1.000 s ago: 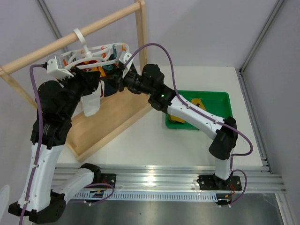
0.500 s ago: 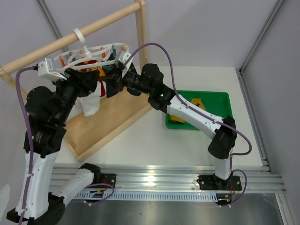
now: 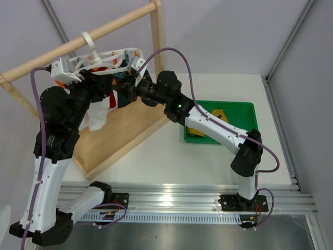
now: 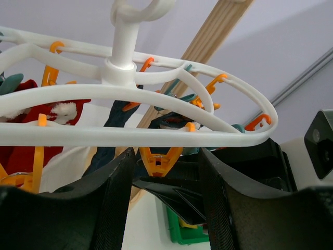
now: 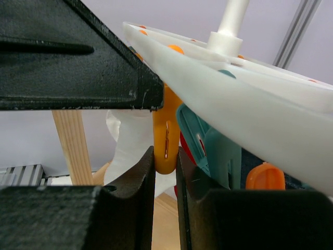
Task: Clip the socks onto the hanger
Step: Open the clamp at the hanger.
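The white hanger (image 3: 106, 56) hangs by its hook from the wooden rail, with both grippers under it. My left gripper (image 4: 164, 161) is open, its fingers on either side of an orange clip peg (image 4: 158, 159) without touching it. My right gripper (image 5: 165, 159) is shut on the same orange peg (image 5: 165, 140) below the hanger's frame (image 5: 250, 99). A white sock (image 3: 98, 115) hangs below the hanger, just behind the squeezed peg (image 5: 127, 143); which peg holds it I cannot tell. A mustard-yellow sock (image 3: 218, 113) lies in the green bin.
The wooden rack (image 3: 156, 36) and its tray base (image 3: 125, 130) stand at the back left. A green bin (image 3: 244, 107) sits on the table to the right. Red (image 4: 21, 104) and navy (image 4: 117, 114) socks hang from the hanger.
My left gripper has opened wider, and the white sock stays hanging. The left arm swung out to the left and came back. The right gripper has kept its squeeze on the peg.
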Action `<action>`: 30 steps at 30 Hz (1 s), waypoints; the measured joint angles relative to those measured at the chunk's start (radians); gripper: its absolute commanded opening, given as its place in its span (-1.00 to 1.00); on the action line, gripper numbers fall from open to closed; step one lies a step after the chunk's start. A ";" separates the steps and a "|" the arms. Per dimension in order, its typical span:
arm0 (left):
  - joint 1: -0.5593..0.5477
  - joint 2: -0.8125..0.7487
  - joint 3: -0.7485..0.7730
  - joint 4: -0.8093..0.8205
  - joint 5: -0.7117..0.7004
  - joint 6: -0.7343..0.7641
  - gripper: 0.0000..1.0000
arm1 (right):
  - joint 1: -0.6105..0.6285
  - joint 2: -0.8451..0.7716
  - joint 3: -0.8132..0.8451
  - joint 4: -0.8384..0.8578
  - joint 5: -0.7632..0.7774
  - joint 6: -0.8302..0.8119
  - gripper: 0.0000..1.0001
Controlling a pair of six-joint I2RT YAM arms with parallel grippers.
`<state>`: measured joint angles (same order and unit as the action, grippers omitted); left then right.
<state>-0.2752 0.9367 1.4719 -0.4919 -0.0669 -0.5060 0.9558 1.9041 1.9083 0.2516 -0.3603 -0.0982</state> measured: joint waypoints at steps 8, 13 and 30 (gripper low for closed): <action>0.000 -0.003 -0.034 0.053 -0.002 0.029 0.11 | 0.000 0.000 0.000 0.000 -0.005 0.001 -0.95; 0.000 0.001 -0.045 0.064 -0.002 0.029 0.09 | 0.000 0.000 0.000 0.001 -0.008 0.002 -0.95; 0.000 0.003 -0.064 0.095 0.002 0.044 -0.73 | -0.005 -0.001 -0.001 -0.007 -0.016 0.003 -0.26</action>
<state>-0.2752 0.9398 1.4082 -0.3969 -0.0654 -0.4618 0.9512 1.9034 1.9076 0.2447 -0.3759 -0.0952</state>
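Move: The orange clamp sits between the left hand's open fingers, its middle about 1 cm ahead and level sideways; the right fingers already hold it, its middle right at their tips. From the left hand, the hanger's near rim is some 1 cm ahead and 2 cm above, a teal clamp about 5 cm ahead and 2 cm right, and a second orange clamp roughly 8 cm left and level with it. Left hand eases about 1 cm forward onto the right-held orange clamp and closes, pinching its handles together. ##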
